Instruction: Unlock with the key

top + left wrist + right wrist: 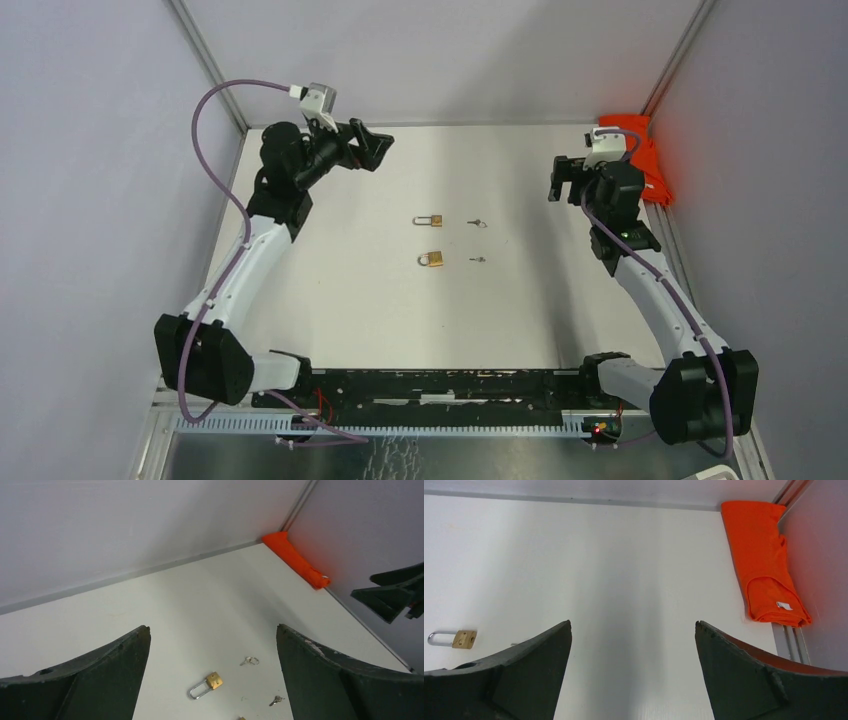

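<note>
Two small brass padlocks lie mid-table, the far padlock (pixel 428 221) and the near padlock (pixel 432 259). A ringed key (pixel 477 222) lies right of the far one, and a plain key (pixel 477 260) lies right of the near one. My left gripper (pixel 380 150) is open and empty, raised at the back left. Its wrist view shows the far padlock (pixel 206 685), the ringed key (pixel 249 661) and the plain key (pixel 275 700) between the fingers (pixel 212 627). My right gripper (pixel 568 185) is open and empty, raised at the back right (pixel 633 622). One padlock (pixel 451 639) shows at the left of its view.
A folded orange cloth (pixel 645 160) lies in the back right corner against the wall, also in the right wrist view (pixel 769 560). Grey walls enclose the white table (pixel 400 320) at the back and both sides. The arm bases sit at the near edge.
</note>
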`<state>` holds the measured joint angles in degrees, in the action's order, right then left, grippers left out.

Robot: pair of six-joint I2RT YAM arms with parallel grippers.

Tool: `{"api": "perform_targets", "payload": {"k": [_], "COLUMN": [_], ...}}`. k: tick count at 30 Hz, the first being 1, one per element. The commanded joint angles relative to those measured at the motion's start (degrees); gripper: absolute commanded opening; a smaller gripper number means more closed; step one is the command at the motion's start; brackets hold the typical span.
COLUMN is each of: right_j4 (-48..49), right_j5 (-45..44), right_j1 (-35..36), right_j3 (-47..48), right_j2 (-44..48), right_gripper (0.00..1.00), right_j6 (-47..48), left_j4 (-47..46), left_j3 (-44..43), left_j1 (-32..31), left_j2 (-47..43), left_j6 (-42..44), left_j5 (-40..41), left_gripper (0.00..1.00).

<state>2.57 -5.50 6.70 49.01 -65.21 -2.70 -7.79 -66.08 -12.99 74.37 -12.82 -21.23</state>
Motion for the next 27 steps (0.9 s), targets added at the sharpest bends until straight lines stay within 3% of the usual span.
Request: {"api": "perform_targets", "payload": {"k": [1, 8, 11, 15, 17, 19, 21, 23, 25, 27], "right_j4": [-1.3, 2.2, 5.0, 6.5, 4.1, 1.7, 3.0, 7.8, 13.2, 12.6], "right_j5": [1.5, 7.1, 12.0, 18.0, 20.5, 24.6, 31.2, 37.4, 43.2, 45.2], "right_j1": [0.1, 0.0, -0.3, -0.3, -0.4, -0.5, -0.8, -1.9, -2.9, -2.9], "right_j3": [4.8, 5.4, 5.2, 6.6, 9.1, 12.6, 13.8, 12.5, 11.2, 12.3], "right_j2": [-0.1, 1.6, 1.3, -1.0, -2.7, -4.9, -6.2, -6.6, -7.3, -8.5], "right_gripper": [0.98, 0.98, 0.98, 0.98, 0.98, 0.98, 0.98, 0.98, 0.98, 0.98], "right_j6": [0.0, -0.7, -5.5, -8.5, -9.5, -9.5, -10.3, -15.0, -19.6, -20.2], "left_j4": [0.6, 2.0, -16.3, -43.8, -61.9, -68.6, -66.3, -54.7, -29.7, 0.6], "left_j3": [-8.8, -26.7, -24.0, -19.4, -22.1, -28.0, -29.9, -28.2, -28.0, -32.9], "left_j1": [0.1, 0.3, 0.6, 0.8, 0.8, 0.8, 0.9, 0.9, 0.1, -2.3], "left_j2": [4.3, 16.7, 19.1, 24.2, 29.9, 35.4, 37.4, 35.3, 30.6, 26.2], "left_j6": [-6.0, -26.3, -36.1, -57.2, -73.0, -81.2, -82.0, -72.5, -51.5, -25.6], "left_j5": [-8.3, -22.8, -29.7, -31.1, -32.6, -34.2, -34.0, -31.4, -24.4, -7.3], "left_gripper": [1.0, 1.0, 1.0, 1.0, 1.0, 1.0, 1.0, 1.0, 1.0, 1.0]}}
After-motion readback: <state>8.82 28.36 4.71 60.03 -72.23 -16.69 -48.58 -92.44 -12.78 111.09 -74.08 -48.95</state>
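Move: From the left hand the long-shackled padlock lies about 9 cm right, 3 cm ahead and some 34 cm below; the short-shackled padlock is at the same height, about 10 cm right and 6 cm back. From the right hand the ringed key lies some 16 cm left, 3 cm ahead and 24 cm below, the small key about 16 cm left and 6 cm back, the long-shackled padlock 26 cm left and 3 cm ahead. High over the table, left hand swings 10 cm right, right hand 10 cm left, both rising, turning inward. ##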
